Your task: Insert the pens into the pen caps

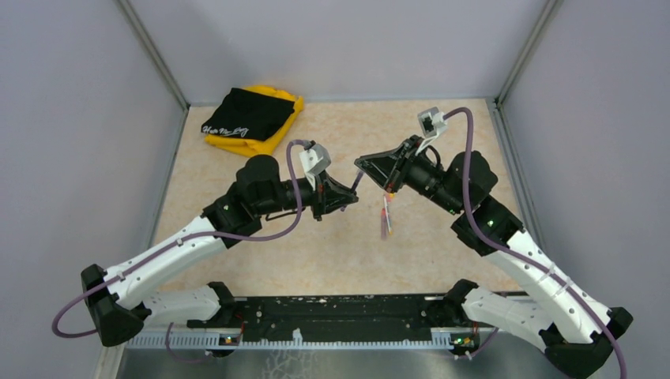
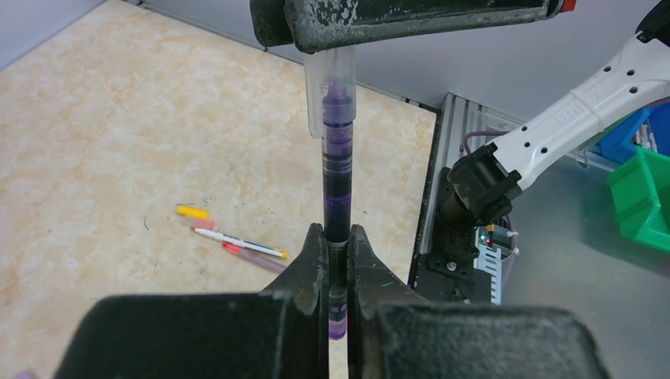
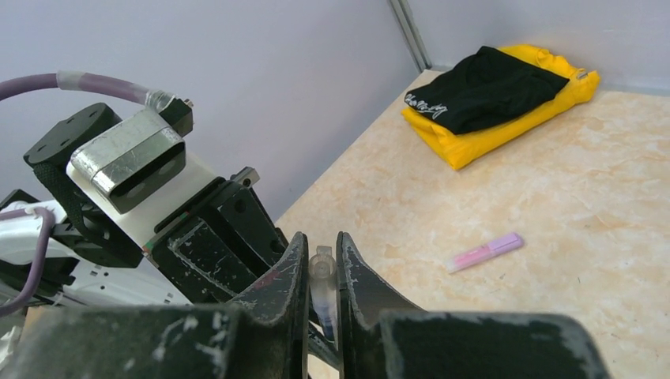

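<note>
A dark purple-black pen point(image 2: 337, 181) is clamped near its rear end by my left gripper point(image 2: 337, 233), which is shut on it. Its front end sits inside a translucent pale pen cap point(image 2: 330, 83). My right gripper point(image 3: 321, 241) is shut on that cap point(image 3: 322, 272), fingers pressed to both sides. From above, the two grippers point(image 1: 348, 193) point(image 1: 367, 167) meet tip to tip over the table's middle. On the table lie a white pen with orange point(image 2: 241, 242), a pinkish-red pen point(image 2: 254, 257) and an orange-yellow cap point(image 2: 192, 212).
A black cloth on a yellow one point(image 1: 251, 117) lies in the back left corner. A short pink and lilac piece point(image 3: 483, 253) rests on the table beyond the right gripper. Green and blue bins point(image 2: 641, 189) stand off the table's front side.
</note>
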{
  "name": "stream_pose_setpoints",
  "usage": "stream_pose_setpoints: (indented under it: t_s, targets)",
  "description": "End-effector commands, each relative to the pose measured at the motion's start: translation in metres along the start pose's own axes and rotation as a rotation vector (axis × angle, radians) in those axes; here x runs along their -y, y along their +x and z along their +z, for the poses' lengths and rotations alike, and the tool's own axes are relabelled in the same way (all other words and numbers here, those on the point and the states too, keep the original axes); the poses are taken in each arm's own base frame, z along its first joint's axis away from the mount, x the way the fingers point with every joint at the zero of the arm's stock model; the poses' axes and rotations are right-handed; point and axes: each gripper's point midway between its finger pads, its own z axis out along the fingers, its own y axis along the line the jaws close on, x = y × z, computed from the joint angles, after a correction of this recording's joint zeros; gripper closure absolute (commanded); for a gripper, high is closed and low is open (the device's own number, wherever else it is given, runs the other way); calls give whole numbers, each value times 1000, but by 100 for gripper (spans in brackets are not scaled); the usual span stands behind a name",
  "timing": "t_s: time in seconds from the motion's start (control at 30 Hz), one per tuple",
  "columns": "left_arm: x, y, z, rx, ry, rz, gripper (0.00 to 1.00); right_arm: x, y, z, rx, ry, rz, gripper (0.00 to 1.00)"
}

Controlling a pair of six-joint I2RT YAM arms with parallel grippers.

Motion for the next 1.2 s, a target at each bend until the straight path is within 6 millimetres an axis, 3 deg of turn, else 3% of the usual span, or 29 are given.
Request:
stream_pose_setpoints:
  t_s: [0.0,0.27,0.57,0.87,1.17]
  targets:
    - [4,-23,-1,57,-3,-10,100,0,6,0,-8,-17,-2,97]
    - [-3,-42,-6,143,-63,-30,100,18,53,3,-96,24,11,100]
    - [-3,-68,-4,215,-69,-13,100,21,117,2,-249,68,-12,100]
    - [-6,-75,-3,221,-85,10,100,37,163,-16,-340,152,1,100]
    - [-8,-80,-1,228,-91,17,100,40,207,-30,-419,181,-30,100]
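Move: Just above the left gripper, the right fingers already pinch the clear cap over the pen's top end. From the right hand, the pen's middle lies about 6 cm below, 2 cm back and 1 cm left. The white pen on the table is some 14 cm ahead, 7 cm right and 39 cm down, the pink marker roughly 26 cm ahead and 12 cm left. From the left hand, the cap is about 7 cm above, 2 cm ahead and 1 cm right. Pressing the cap down along the pen, the right hand sinks about 8 cm, its shut fingers still pinching the cap while it swings some 10 degrees clockwise. The left hand keeps its grip on the pen and goes down too, about 6 cm, its fingers dipping and the hand rolling so the pen's top leans forward, roughly 10 degrees each. ##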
